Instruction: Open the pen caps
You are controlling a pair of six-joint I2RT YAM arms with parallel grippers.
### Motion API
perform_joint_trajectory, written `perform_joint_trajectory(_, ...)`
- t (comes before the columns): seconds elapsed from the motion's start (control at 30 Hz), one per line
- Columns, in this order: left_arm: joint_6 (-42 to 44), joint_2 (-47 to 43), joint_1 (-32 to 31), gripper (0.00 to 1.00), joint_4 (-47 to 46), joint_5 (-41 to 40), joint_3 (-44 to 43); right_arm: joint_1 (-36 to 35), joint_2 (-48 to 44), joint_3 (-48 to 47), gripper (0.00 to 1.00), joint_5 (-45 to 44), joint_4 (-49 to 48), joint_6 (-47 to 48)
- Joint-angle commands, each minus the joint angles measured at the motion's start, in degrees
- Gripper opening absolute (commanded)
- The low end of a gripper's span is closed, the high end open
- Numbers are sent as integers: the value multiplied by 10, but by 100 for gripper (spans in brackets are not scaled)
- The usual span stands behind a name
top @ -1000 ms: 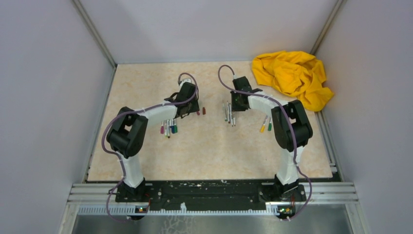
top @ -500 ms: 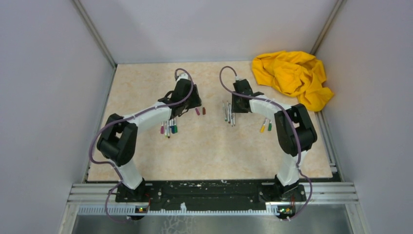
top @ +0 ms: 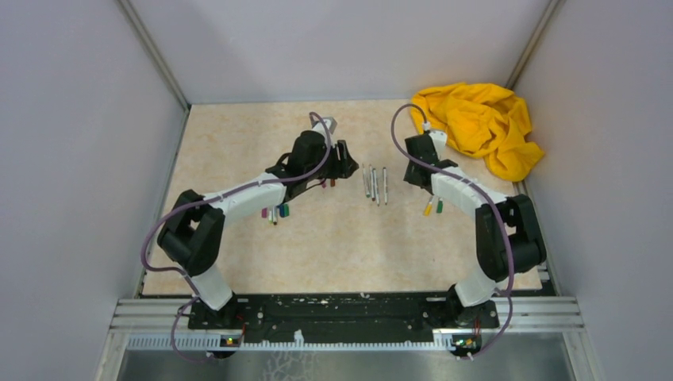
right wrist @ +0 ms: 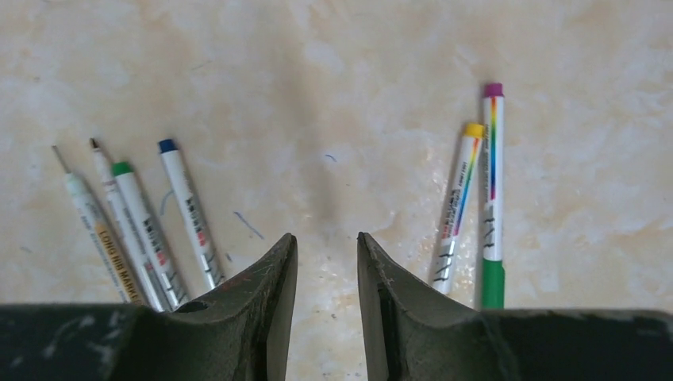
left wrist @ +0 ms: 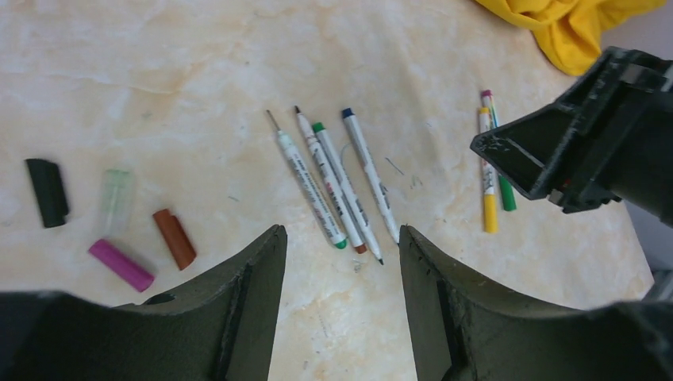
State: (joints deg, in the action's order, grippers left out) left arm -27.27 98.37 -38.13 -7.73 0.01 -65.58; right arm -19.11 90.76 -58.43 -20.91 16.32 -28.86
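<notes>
Several loose pen caps lie on the table in the left wrist view: a black one [left wrist: 48, 192], a clear greenish one [left wrist: 117, 200], a red-brown one [left wrist: 174, 238] and a magenta one [left wrist: 121, 264]. Several uncapped pens [left wrist: 333, 182] lie side by side in the middle [top: 373, 182]. Two capped pens [right wrist: 476, 198] carry a green cap [right wrist: 492, 284] and a yellow cap [left wrist: 490, 210]. My left gripper [left wrist: 341, 234] is open and empty, above the table near the uncapped pens [top: 351, 162]. My right gripper [right wrist: 325, 238] is open and empty, between the two pen groups [top: 414, 176].
A crumpled yellow cloth [top: 476, 127] lies at the back right corner. More capped pens [top: 275, 212] lie under my left forearm. Grey walls enclose the table on three sides. Ink marks [right wrist: 248, 225] dot the tabletop.
My left gripper has swung right, away from the loose caps toward the uncapped pens. My right gripper has moved right, off the uncapped pens, toward the two capped pens.
</notes>
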Motion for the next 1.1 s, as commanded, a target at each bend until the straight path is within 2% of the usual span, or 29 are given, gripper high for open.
perform_joint_trajectory(0.0,23,15,-13,61,-44,63,-6,31,-31,19,33,-40,15,-34)
perform_joint_trajectory(0.27,27,21,-23,61,-53,70,-3,74,-16,44,33,-24,7,-31)
perform_joint_trajectory(1.07,30,22,-24,61,-63,67,7,104,69,27,32,8,-2,-21)
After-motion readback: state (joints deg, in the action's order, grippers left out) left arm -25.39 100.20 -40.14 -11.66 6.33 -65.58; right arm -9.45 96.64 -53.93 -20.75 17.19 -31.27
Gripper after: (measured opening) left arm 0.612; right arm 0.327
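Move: The yellow marker lies about 7 cm to the right hand's right, 2 cm nearer the base and some 8 cm lower. Beside it the green-capped marker is 9 cm right and 1 cm back; on the other side the blue-ended pen, nearest of the uncapped row, sits 9 cm left and 1 cm ahead, all at table level. From the left hand the yellow marker is roughly 25 cm right, 5 cm back and 14 cm down. Rightward and down at first, then almost straight down, the right hand travels about 7 cm right and 6.5 cm down, easing back slightly, until its fingertips come down close about the body of the yellow marker. It turns some 10 degrees clockwise and tips downward about as much, fingers staying parted. The left hand drifts 3 cm right and a little back, also turning clockwise, then waits open. ##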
